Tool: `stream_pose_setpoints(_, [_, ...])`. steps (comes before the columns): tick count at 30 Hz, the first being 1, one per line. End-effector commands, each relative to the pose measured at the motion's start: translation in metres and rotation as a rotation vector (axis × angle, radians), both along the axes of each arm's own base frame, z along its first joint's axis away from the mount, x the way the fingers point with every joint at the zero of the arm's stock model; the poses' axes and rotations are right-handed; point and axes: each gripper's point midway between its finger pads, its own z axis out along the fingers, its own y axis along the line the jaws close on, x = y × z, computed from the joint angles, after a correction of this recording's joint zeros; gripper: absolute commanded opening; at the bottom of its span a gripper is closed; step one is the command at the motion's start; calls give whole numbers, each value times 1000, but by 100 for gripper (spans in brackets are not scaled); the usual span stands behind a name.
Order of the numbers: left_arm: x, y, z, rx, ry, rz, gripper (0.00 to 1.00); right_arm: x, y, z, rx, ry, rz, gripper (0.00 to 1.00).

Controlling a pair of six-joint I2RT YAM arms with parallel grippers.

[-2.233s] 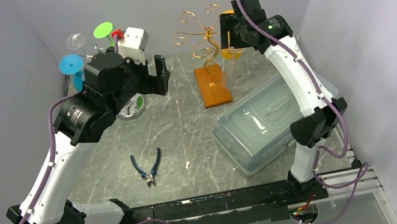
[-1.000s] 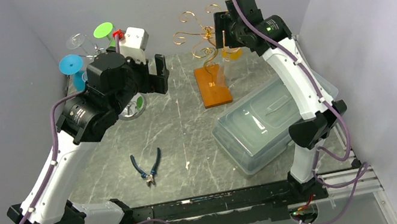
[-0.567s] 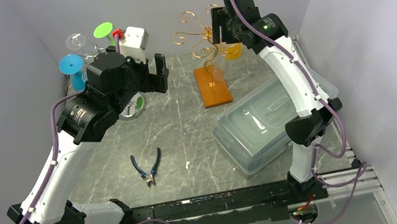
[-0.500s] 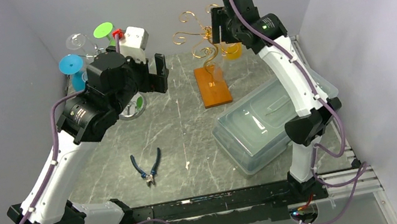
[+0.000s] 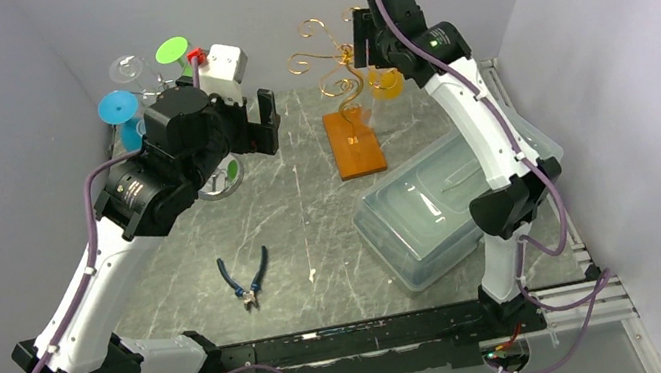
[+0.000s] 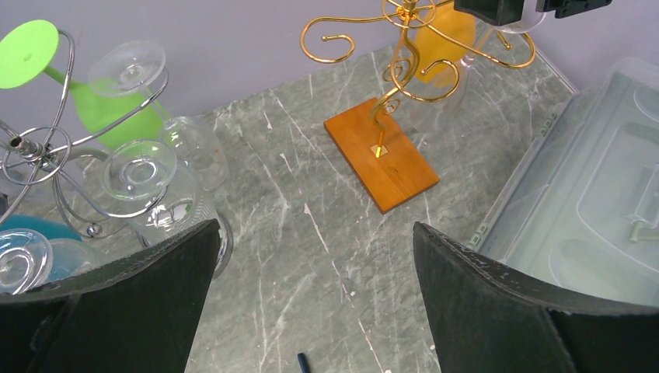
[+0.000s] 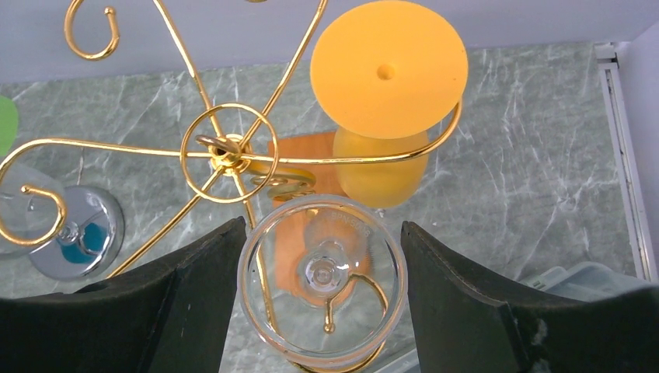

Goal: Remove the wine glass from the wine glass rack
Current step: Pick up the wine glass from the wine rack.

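Seen from above in the right wrist view, the clear wine glass [image 7: 322,284] hangs upside down at the gold wire rack [image 7: 225,151], its round foot uppermost. My right gripper [image 7: 321,287] is shut on that foot, a finger pressing each side of the rim. A gold hook end shows through the foot; whether the glass still rests on it I cannot tell. A yellow glass [image 7: 387,66] hangs on the neighbouring arm. From the top view, the right gripper [image 5: 366,44] is high at the rack [image 5: 330,55]. My left gripper [image 6: 315,295] is open over bare table, apart from the rack.
The rack stands on an orange wooden base [image 5: 355,142]. A silver rack [image 5: 138,87] with green, blue and clear glasses stands at the back left. Blue-handled pliers [image 5: 246,280] lie front centre. A clear lidded plastic bin [image 5: 442,208] fills the right side.
The right arm has risen and drawn slightly back and left at the rack, with the clear glass foot staying between its fingers. The left arm has not moved.
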Motion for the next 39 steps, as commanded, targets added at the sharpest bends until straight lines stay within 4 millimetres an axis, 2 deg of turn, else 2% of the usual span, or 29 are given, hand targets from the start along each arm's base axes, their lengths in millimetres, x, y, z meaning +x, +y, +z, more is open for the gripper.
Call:
stream_pose_setpoints(1, [1, 1, 13, -23, -44, 7, 99, 6, -14, 35, 41, -112, -58, 32])
stream_pose_setpoints(16, [1, -6, 10, -28, -32, -22, 99, -5, -39, 38, 59, -114, -126, 31])
stream_pose_setpoints(26, [-2, -15, 9, -44, -30, -71, 99, -21, -45, 37, 83, -104, -138, 30])
stream_pose_setpoints(39, [-15, -51, 6, -114, -66, -275, 99, -56, -53, 35, 117, -73, -133, 28])
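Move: The right hand already grips the clear wine glass by its foot; the curled rack hook it is leaving sits about 1 cm back and 2 cm below that hand. The rack's hub stands roughly 5 cm ahead, 6 cm left and 2 cm lower; the orange glass hangs some 8 cm ahead, 2 cm right and 7 cm below. From the open left hand, the same hook lies about 14 cm ahead, 24 cm right and 9 cm below. Sideways to its right first, some 3 cm away from the rack's hub, then drawing back about 4.5 cm and rising slightly while still drifting right, the right hand takes the wine glass out of the hook. It keeps its grip on the foot and turns slightly clockwise. Late on, the left hand, empty and open, goes about 4 cm right and 2.5 cm down, turning some 10 degrees clockwise. ##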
